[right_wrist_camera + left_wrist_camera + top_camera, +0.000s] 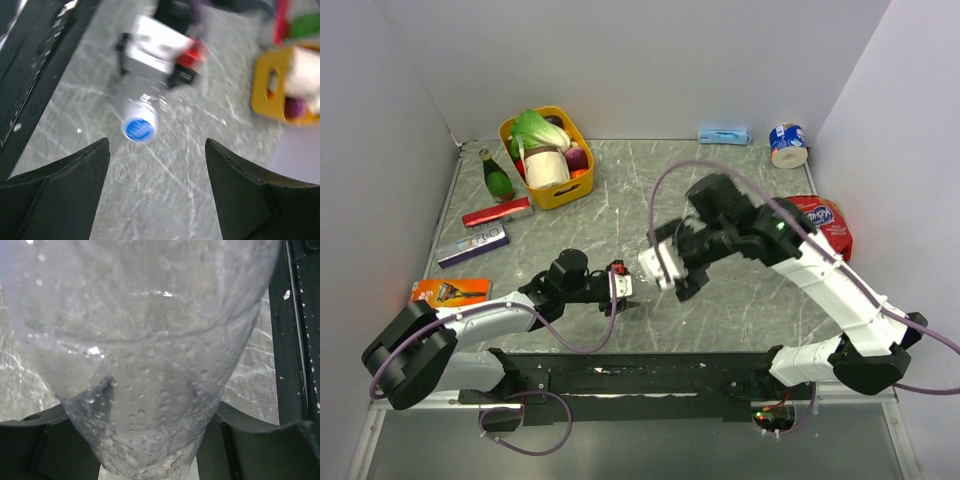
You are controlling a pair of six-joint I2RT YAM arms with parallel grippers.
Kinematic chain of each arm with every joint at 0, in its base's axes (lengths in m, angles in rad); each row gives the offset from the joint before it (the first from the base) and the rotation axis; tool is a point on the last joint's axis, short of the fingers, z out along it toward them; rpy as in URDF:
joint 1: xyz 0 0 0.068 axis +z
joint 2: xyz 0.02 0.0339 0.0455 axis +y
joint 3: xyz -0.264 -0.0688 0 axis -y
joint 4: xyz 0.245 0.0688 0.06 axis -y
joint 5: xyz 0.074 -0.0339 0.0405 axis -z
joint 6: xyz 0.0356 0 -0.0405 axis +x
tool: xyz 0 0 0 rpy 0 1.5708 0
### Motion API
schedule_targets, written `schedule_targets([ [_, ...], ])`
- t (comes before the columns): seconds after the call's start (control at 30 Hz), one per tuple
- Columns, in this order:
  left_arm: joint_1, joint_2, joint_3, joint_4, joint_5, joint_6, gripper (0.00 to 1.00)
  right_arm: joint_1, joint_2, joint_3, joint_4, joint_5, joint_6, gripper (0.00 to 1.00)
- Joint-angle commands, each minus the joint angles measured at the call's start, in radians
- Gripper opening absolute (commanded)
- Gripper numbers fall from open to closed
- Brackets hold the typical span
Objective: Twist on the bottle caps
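A clear bottle (150,340) beaded with droplets fills the left wrist view, and my left gripper (145,415) is shut on its lower part. In the top view that gripper (623,292) holds it at the table's middle, pointing right. A blue bottle cap (139,128) sits on the bottle's neck (147,102), facing my right gripper (156,145). The right gripper is open, with nothing between its fingers (75,180), and the cap lies just ahead of them, left of centre. From above, the right gripper (655,270) hovers close to the right of the left one.
A yellow basket (560,195) of groceries stands at the back left, with a green glass bottle (497,177), a red box (497,212), a purple box (472,245) and an orange packet (450,291). A blue-and-white cylinder (787,145) and a red bag (825,222) lie at the right.
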Motion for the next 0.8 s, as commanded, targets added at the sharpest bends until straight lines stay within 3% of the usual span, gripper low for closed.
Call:
schedule_targets([
  [0.0, 0.005, 0.008, 0.054, -0.020, 0.077, 0.095, 0.01, 0.069, -0.056, -0.105, -0.016, 0.004, -0.228, 0.82],
  [0.2, 0.004, 0.005, 0.064, -0.036, 0.082, 0.101, 0.01, 0.099, -0.036, -0.106, -0.053, 0.020, -0.276, 0.74],
  [0.77, 0.005, 0.002, 0.063, 0.013, 0.083, 0.058, 0.01, 0.105, -0.025, -0.158, 0.039, 0.076, -0.224, 0.38],
])
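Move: On the neck of the bottle in the left gripper, the blue-and-white cap lies about 5 cm below the open right hand, some 2 cm back and 2 cm to its left. The clear bottle body is about 5 cm left, level front to back and 11 cm below the right hand; the left gripper around it is about 8 cm left, also level, and 16 cm below. From the left hand the cap is roughly 6 cm right and 11 cm above, about level front to back. Dropping about 4 cm and drawing back nearly 3 cm in a quick first motion, the right hand comes down to the cap, turning some 15 degrees counter-clockwise. There it nearly stops, easing about 1 cm forward, while its wide-open fingers close to under half and bring their tips against the cap's two sides. The left hand keeps the bottle gripped and practically still. ##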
